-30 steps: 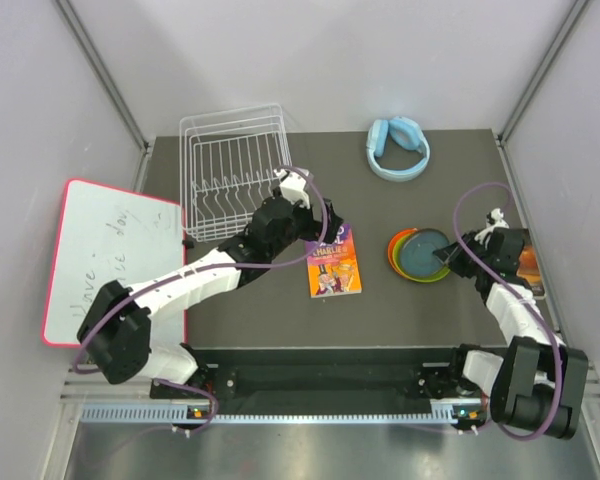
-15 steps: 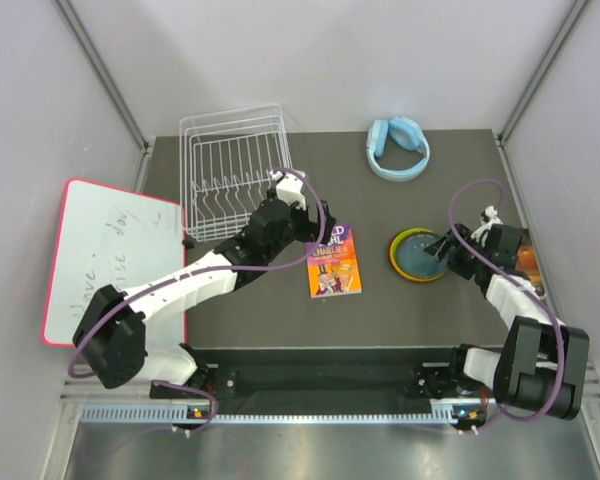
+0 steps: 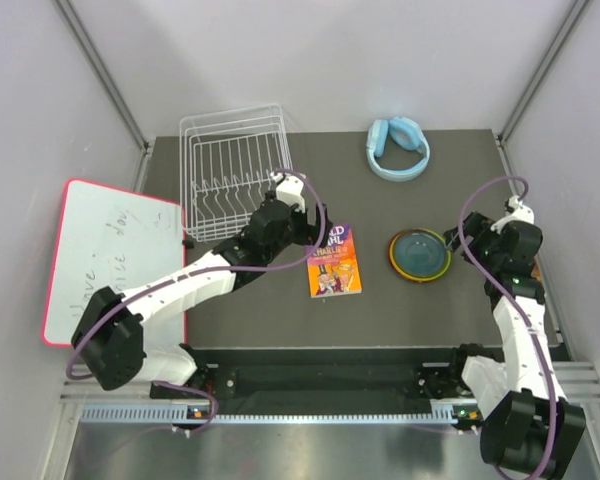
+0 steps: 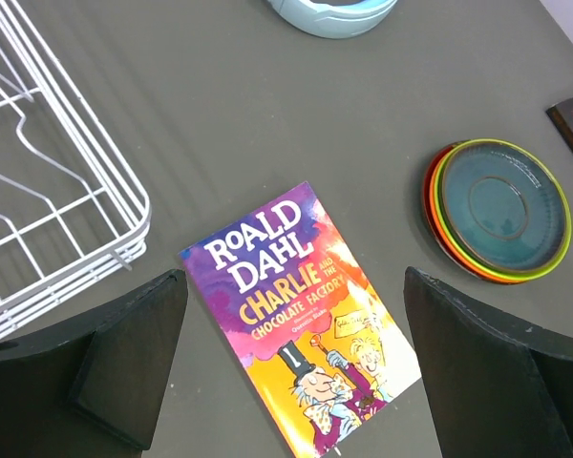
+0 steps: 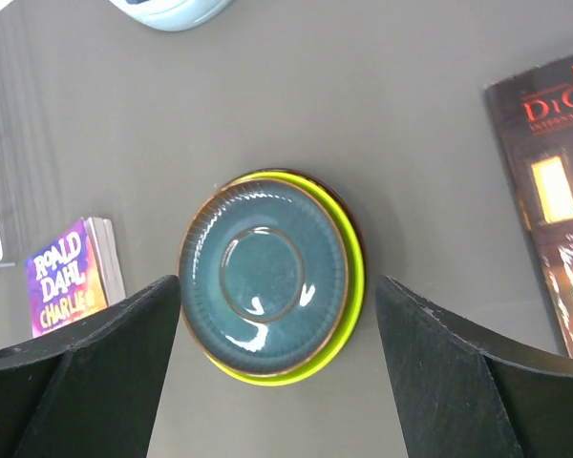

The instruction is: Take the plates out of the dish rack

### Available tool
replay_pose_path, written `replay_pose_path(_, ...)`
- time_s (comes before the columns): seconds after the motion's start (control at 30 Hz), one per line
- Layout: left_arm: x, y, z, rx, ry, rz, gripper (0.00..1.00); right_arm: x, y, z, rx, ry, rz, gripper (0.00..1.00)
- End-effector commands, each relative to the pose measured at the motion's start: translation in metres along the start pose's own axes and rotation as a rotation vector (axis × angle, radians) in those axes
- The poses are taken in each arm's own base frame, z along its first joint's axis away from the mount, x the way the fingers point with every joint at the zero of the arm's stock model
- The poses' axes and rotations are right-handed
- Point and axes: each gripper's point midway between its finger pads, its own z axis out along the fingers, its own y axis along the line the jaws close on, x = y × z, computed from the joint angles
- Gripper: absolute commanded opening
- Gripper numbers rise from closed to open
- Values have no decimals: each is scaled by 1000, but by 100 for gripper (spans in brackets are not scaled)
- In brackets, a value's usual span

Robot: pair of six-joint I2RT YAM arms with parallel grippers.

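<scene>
The plates (image 3: pixel 419 254) lie in one stack on the dark table, right of centre. The dark green plate (image 5: pixel 265 279) is on top, a lime green rim (image 5: pixel 355 286) shows under it, and orange and red edges (image 4: pixel 432 212) peek out on one side. My right gripper (image 5: pixel 282 382) hovers open above the stack, touching nothing, and sits just right of it in the top view (image 3: pixel 502 243). The white wire dish rack (image 3: pixel 230 178) at the back left holds no plates. My left gripper (image 4: pixel 296 372) hangs open over a paperback beside the rack (image 4: pixel 48 205).
A colourful Roald Dahl paperback (image 3: pixel 334 262) lies between rack and plates. Light blue headphones (image 3: pixel 398 148) sit at the back. A dark book (image 5: pixel 552 191) lies by the right edge, near the plates. A whiteboard (image 3: pixel 105 255) rests at the far left.
My right gripper opened and let the dark green plate settle flat on the stack, then pulled back to the right and upward. The left arm barely shifted.
</scene>
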Motion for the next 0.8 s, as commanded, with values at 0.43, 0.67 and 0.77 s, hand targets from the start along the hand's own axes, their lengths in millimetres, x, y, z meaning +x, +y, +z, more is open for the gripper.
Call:
replay_pose_path(0.43,-33,80,-61,-393,-174,-8,99,15,24,5,87,-114,-219,80)
replay_pose_path(0.67,-12,100,-65,-398,-148,-34,99,11,54,-3,99,-265,-357,78)
replay_pose_path(0.77,-12,106,-72,-420,-161,-25,99,10,59,-8,111,-326,-381,78)
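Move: The stacked plates lie about 8 cm to the right hand's left, nearly straight ahead by 1 cm, and some 10 cm below; a dark book is about 17 cm to its right and 2 cm back. From the left hand the empty dish rack's middle is roughly 20 cm ahead, 22 cm left and 12 cm down, the Charlie book 3 cm right, 4 cm back, 16 cm down, and the plates about 26 cm right, 3 cm back, 15 cm down. Towards and over the plates, already stacked and let go, the right hand swings about 7 cm left, dipping some 3 cm and then rising most of the way back, its left side rolling down about 20 degrees, fingers staying open. The left hand leaves the Charlie book, sweeping roughly 12 cm left towards the dish rack, rising about 3 cm and sinking again as it turns counter-clockwise, wide open. ##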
